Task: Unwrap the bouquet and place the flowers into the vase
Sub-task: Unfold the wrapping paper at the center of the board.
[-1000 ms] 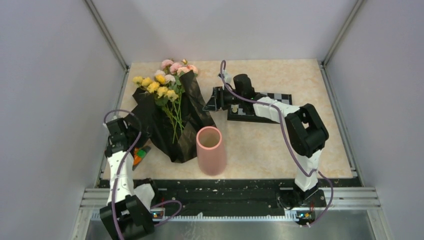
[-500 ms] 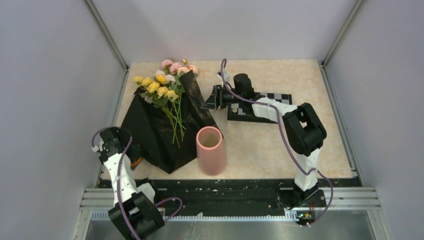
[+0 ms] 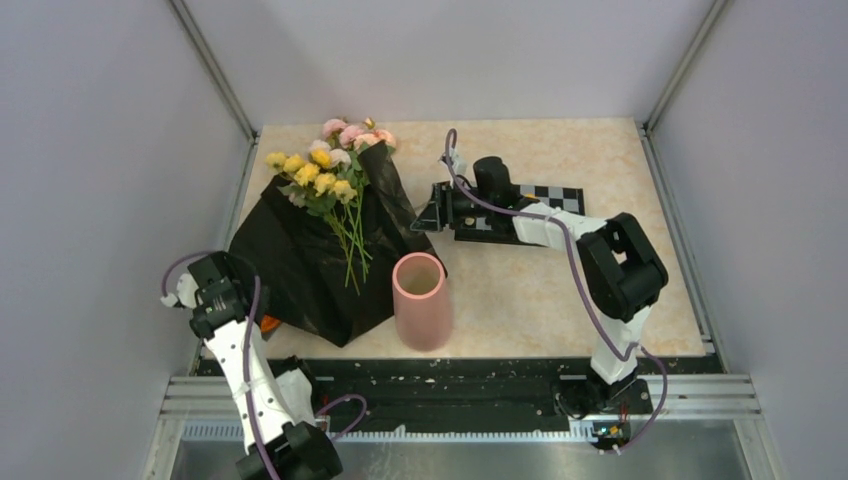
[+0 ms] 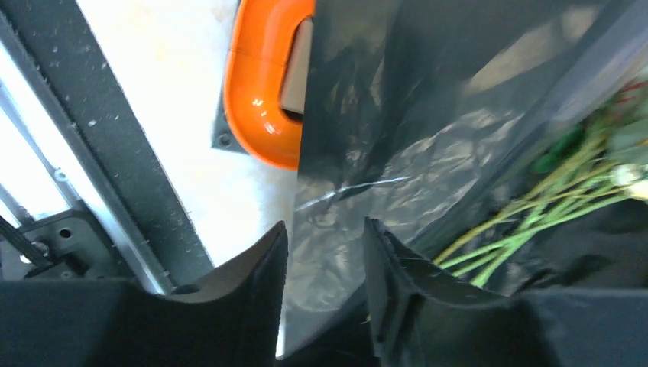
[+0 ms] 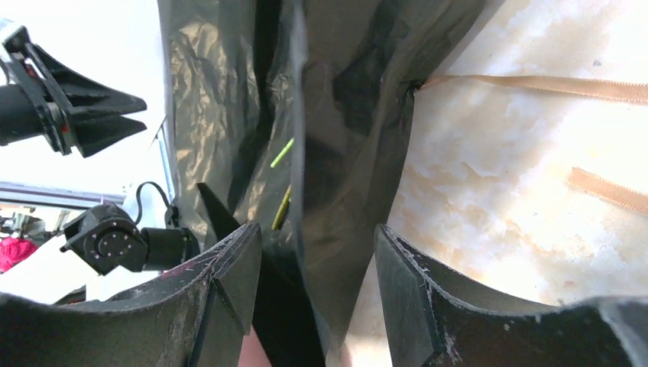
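The bouquet lies at the left of the table, its black wrapping paper point(image 3: 300, 265) spread out with raised folds. Yellow and pink flowers point(image 3: 318, 178) rest on top, stems point(image 4: 527, 222) pointing to the near side. The pink vase point(image 3: 420, 300) stands upright just right of the paper's near corner. My left gripper point(image 3: 232, 300) point(image 4: 325, 225) is at the paper's near-left edge. It is open, with that edge lying loose in the gap. My right gripper point(image 3: 425, 215) point(image 5: 317, 227) is at the paper's right edge. It is open around a standing fold and does not pinch it.
Loose tan ribbon point(image 5: 535, 84) lies on the tabletop right of the paper. An orange curved piece point(image 4: 264, 84) on a small base sits half under the paper's near-left edge. A checkered board point(image 3: 545, 195) lies under the right arm. A black rail point(image 3: 450, 375) runs along the near table edge.
My left arm drew back to the near left, pulling the paper's corner out, then its jaws parted and let go. My right gripper shifted slightly nearer along the paper's right edge.
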You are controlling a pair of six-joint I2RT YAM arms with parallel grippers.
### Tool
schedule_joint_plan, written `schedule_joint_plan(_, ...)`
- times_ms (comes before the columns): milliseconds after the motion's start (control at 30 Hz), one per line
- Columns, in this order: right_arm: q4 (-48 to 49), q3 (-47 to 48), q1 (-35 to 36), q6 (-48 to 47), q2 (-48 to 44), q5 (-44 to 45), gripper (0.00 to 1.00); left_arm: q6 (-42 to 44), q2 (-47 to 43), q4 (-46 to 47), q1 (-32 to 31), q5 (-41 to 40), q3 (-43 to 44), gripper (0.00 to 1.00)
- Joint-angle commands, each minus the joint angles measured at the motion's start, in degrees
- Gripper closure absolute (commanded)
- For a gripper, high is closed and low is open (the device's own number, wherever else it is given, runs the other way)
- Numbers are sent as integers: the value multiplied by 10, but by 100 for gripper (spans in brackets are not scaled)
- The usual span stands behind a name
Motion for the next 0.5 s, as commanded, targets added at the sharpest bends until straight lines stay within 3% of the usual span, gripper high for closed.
schedule_joint_plan(0, -6, -3, 5, -30, -54, 9, 42, 60, -30, 4, 3, -16, 79, 42)
schedule_joint_plan(100, -29, 1, 5, -39, -58, 14, 40, 92, -20, 2, 3, -23, 120, 26)
schedule_joint_plan(300, -40, 2, 5, -43, -67, 21, 39, 201, 15, 69, -21, 27, 165, 21)
schedule_joint_plan(367, -46, 4, 4, -42, -67, 24, 39, 220, 57, 69, -59, 34, 174, 20)
schedule_joint_plan(467, -50, 2, 5, -40, -68, 28, 40, 205, 107, 99, -174, 8, 160, 18)
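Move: The left hand, half open, is at the raised free edge of the wrapping paper's left flap. The flap's middle lies about 10 cm ahead, 5 cm to the right and 9 cm below. The orange loop sits roughly 5 cm ahead, 3 cm left and 11 cm below, partly covered; the flower stems lie some 16 cm ahead and 19 cm right, and the vase about 32 cm right, nearly level fore-and-aft. From the right hand, the flap is about 29 cm left, 8 cm back and 12 cm lower. Lift the left gripper smartly, about 10 cm straight up and away from the paper's left flap, while spreading its half-open fingers wide, so the flap is left behind. Tip the wrist some 20 degrees, left side rising, and as the climb levels off swing the hand about 5 cm forward over the paper, turning it clockwise. ##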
